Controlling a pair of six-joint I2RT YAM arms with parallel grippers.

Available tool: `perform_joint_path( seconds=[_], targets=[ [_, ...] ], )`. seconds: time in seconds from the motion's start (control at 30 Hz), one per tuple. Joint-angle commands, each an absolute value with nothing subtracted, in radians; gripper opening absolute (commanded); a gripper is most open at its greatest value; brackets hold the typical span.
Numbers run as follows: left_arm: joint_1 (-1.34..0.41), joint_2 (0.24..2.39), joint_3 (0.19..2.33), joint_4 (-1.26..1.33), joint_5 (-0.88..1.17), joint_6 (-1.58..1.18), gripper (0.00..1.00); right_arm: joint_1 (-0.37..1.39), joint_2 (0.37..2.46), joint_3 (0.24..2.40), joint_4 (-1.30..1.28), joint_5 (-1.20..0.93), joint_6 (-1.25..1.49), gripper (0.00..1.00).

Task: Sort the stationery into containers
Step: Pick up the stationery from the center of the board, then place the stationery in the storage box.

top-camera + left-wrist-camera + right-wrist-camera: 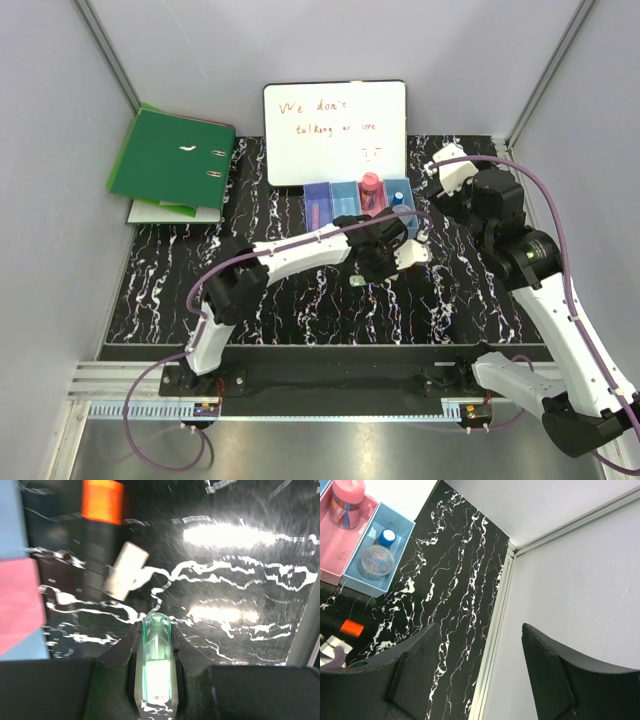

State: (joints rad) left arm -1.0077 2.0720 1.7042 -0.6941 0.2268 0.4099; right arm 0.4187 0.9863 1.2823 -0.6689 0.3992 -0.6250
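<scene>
My left gripper point(156, 629) is shut on a green correction tape, which lies lengthwise between the jaws with its clear end pointing outward. In the top view this gripper point(386, 263) hovers just in front of the containers point(343, 203), a row of four joined bins. An orange highlighter point(102, 500) and a small white piece point(125, 571) lie on the table beyond it. The pink bin point(335, 540) holds a pink-capped bottle point(347, 500). The light blue end bin point(402, 527) holds a blue-capped bottle point(386, 537) and a round clear tub point(376, 562). My right gripper point(480, 630) is open and empty, raised at the back right point(443, 172).
A whiteboard point(335, 120) with red writing leans on the back wall behind the bins. A green ring binder point(170, 160) lies at the back left. The black marbled table point(170, 270) is enclosed by grey walls, with a metal rail point(495, 630) along its right edge.
</scene>
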Motion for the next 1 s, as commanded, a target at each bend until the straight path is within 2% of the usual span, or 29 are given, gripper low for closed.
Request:
perform_joint_path(
  seconds=[0.0,0.23,0.47,0.63,0.97],
  targets=[
    [-1.003,2.076,1.675,-0.65,0.195,0.406,0.0,0.416,0.98,1.315,-0.623,0.391,-0.627,0.74],
    [-0.927,2.102,1.729,-0.62,0.117,0.358,0.0,0.414,0.983,1.298,-0.623,0.382,-0.623,0.74],
    [-0.844,2.186,1.786,-0.615,0.193,0.122,0.0,0.416,0.988,1.292,-0.62,0.377,-0.623,0.74],
    [-0.835,2.195,1.781,-0.615,0.229,0.066,0.0,0.414,0.983,1.287,-0.618,0.377,-0.624,0.74],
    [-0.821,2.076,1.841,-0.606,0.209,0.006,0.0,0.414,0.985,1.278,-0.617,0.373,-0.626,0.73]
  ],
)
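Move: The left gripper already holds the green bottle some 7 cm above the table. The light-blue compartment it heads for is centred about 19 cm ahead and 4 cm to its left, 5 cm lower; the pink one is level with that, 4 cm to the hand's right. The orange-capped black marker lies about 4 cm ahead and 9 cm right, the white eraser 2 cm ahead and 7 cm right. From the idle right gripper, the light-blue compartment is roughly 12 cm ahead, 27 cm left and 32 cm down. Bring the left gripper about 8 cm forward towards the near edge of the light-blue compartment, easing some 3 cm left and sinking about 4 cm on the way before a slight lift at the end. Swing the wrist nearly 30 degrees counter-clockwise as it travels, and keep the fingers closed on the green bottle throughout. ##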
